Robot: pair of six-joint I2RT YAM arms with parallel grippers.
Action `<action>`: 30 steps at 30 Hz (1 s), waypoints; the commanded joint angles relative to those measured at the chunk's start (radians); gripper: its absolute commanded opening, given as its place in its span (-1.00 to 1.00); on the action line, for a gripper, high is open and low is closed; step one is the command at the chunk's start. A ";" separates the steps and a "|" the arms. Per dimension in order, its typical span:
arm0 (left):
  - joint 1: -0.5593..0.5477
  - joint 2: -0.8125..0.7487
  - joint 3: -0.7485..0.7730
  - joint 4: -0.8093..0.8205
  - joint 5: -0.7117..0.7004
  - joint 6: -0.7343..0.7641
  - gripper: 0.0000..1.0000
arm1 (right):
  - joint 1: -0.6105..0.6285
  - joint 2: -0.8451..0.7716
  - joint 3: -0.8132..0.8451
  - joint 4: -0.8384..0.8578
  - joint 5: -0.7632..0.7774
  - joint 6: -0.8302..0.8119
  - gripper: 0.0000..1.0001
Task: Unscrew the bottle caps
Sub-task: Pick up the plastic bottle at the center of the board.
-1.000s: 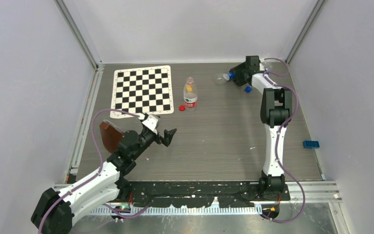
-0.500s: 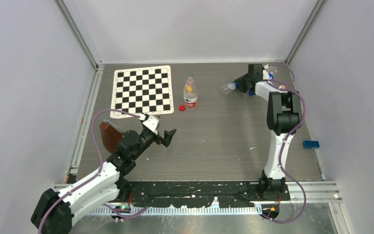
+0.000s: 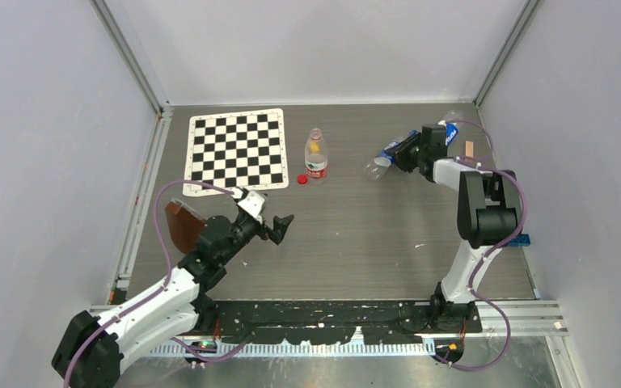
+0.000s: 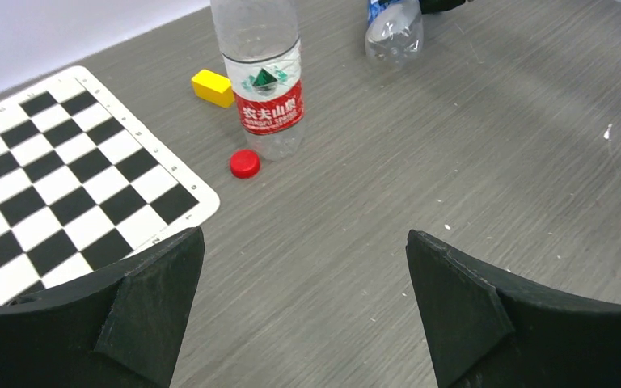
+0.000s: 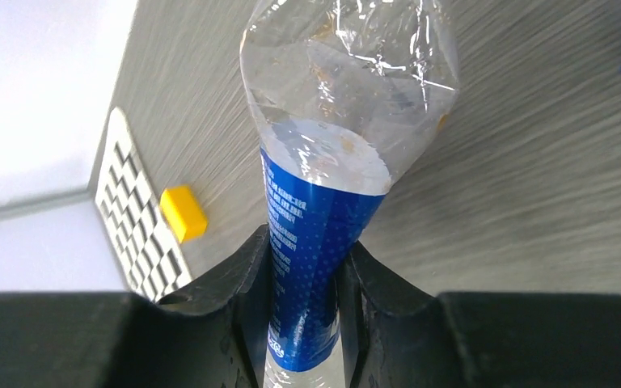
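A clear bottle with a red-and-white label point(image 3: 316, 158) point(image 4: 263, 81) stands upright mid-table, and a red cap point(image 3: 302, 179) point(image 4: 245, 163) lies on the table beside it. My right gripper point(image 3: 403, 153) point(image 5: 306, 275) is shut on a blue-labelled bottle point(image 3: 378, 166) point(image 5: 323, 202), squeezing its label flat, with the clear base pointing away from the wrist. That bottle's cap end is hidden. Another blue-labelled bottle point(image 3: 451, 129) lies at the back right. My left gripper point(image 3: 279, 226) point(image 4: 304, 236) hangs open over bare table, well short of the red cap.
A checkerboard mat point(image 3: 237, 149) covers the back left. A yellow block point(image 4: 213, 87) point(image 5: 183, 212) sits behind the red-labelled bottle. A blue brick point(image 3: 522, 240) shows past the right arm near the right wall. Walls close in the table on three sides.
My right gripper has shut on the blue-labelled bottle and drawn it nearer. The blue cap seen by it earlier is no longer in view. The left arm has stayed put.
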 commanded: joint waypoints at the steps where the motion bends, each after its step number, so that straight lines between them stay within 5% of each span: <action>1: -0.004 0.020 0.070 0.003 0.015 -0.118 0.97 | 0.002 -0.165 -0.119 0.226 -0.196 -0.053 -0.38; 16: -0.005 0.151 0.135 0.067 0.144 -0.244 0.97 | 0.124 -0.562 -0.774 1.002 -0.448 0.091 -0.39; 30: -0.005 0.185 0.139 0.160 0.199 -0.335 0.97 | 0.144 -0.877 -0.759 0.792 -0.788 -0.031 -0.42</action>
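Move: The right hand, already closed round the label of the plastic bottle, is bound for clear air over mid-table: about 23 cm back, 12 to its left and 16 higher. The opened red-label bottle stands about 26 cm left and 3 back, its red cap roughly 30 left and 4 back; the second blue bottle lies some 12 right and 11 ahead. For the left hand, the plastic bottle is about 25 cm ahead, 33 right and 11 lower. Back towards the robot, then more and more upward, the right hand carries the gripped bottle about 23 cm back, 16 up and 12 left, nearing the left gripper. On the way its fingers tip up and swing counter-clockwise, some 60 degrees in all, keeping their hold. The left hand, empty and still wide open, shifts a few centimetres to its right, rolling and tipping slightly down. ##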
